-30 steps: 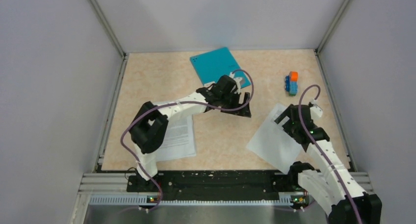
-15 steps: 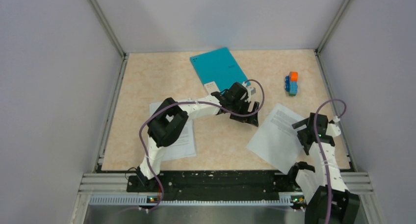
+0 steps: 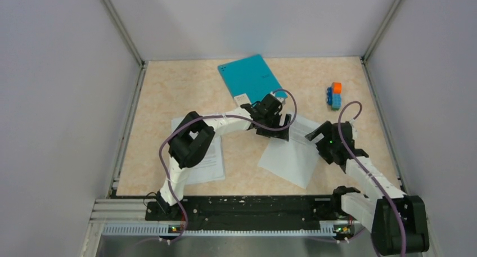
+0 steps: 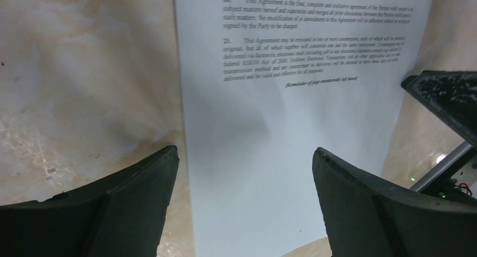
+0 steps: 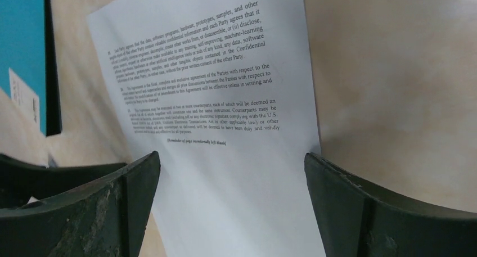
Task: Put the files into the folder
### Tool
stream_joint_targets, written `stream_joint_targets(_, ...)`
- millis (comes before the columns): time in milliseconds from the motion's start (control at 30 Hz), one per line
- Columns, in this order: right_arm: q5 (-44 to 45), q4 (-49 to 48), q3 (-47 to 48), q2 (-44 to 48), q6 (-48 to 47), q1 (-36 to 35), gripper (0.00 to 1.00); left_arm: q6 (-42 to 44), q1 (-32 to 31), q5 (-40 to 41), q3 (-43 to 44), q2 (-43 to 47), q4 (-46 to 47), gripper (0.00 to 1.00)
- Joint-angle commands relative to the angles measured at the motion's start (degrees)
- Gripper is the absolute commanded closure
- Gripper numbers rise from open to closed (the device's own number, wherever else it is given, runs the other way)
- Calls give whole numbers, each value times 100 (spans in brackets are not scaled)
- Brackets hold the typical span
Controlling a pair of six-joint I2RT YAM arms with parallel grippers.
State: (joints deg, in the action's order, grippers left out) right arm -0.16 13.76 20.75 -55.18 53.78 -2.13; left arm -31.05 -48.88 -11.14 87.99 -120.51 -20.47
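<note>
The teal folder (image 3: pixel 250 77) lies closed at the back of the table, its white label (image 3: pixel 243 98) at the near edge. One printed sheet of the files (image 3: pixel 287 158) lies flat between the arms. My left gripper (image 3: pixel 283 129) hovers open over its far left corner; the left wrist view has the sheet (image 4: pixel 292 127) between the spread fingers. My right gripper (image 3: pixel 316 136) stands open at its right edge, over the sheet (image 5: pixel 225 127), with the folder (image 5: pixel 22 54) at the left. Another sheet (image 3: pixel 209 158) lies partly under the left arm.
A small orange-and-blue toy block stack (image 3: pixel 335 95) stands at the back right. Grey walls close in the table on three sides, with metal rails along the left and right edges. The black mounting rail (image 3: pixel 242 206) runs along the near edge.
The sheet between the arms has slid left toward the table's middle. My right gripper swung out to the right, then came left and farther in. The left gripper came down and settled over the sheet's corner.
</note>
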Motion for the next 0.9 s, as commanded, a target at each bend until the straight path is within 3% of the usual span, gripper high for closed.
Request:
stream_joint_targets(0,-412,-174,-102,-364,342,-480,1,-263,158,-32,9,14,-68,6)
stream_joint_targets(333,-1510,-1069,76,-962,-78,-490,1,-566,292,-885,-133,-1,243,16)
stream_joint_targets(533,-1562,-1167,86,-1107,-184,-489,1,-589,332,-991,-93,227,203,23)
stream_joint_targets(633,-1610,-1173,151,-1106,-279,-484,1,-551,353,-1003,-97,341,160,32)
stream_joint_targets(867,-1960,-1059,510,-817,-688,-486,1,-378,360,-1152,-122,634,38,62)
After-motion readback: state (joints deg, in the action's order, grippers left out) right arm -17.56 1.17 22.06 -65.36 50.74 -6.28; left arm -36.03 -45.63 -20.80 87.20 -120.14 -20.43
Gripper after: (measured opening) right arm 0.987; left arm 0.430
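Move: The loose file lies about 3 cm below both hands. Its middle is about 5 cm back and 5 cm to the right of the left hand, whose open fingers straddle its left edge, and level with the right hand and some 8 cm to its left. From the left hand, the blue folder is about 23 cm ahead and 12 cm left. From the right hand, the toy train is roughly 23 cm ahead and 16 cm right. The right hand, fingers still wide open and tips on the file near its right edge, pushes the page about 7 cm left towards the left hand, fast at first and then easing off, drifting slightly forward while turning some 20 degrees counter-clockwise with its left side rising. The left hand stays nearly in place at the left edge, tilts about 10 degrees and lifts barely 1 cm as its fingers close to around half open, slowly and then faster, on the paper bulging up between them. ##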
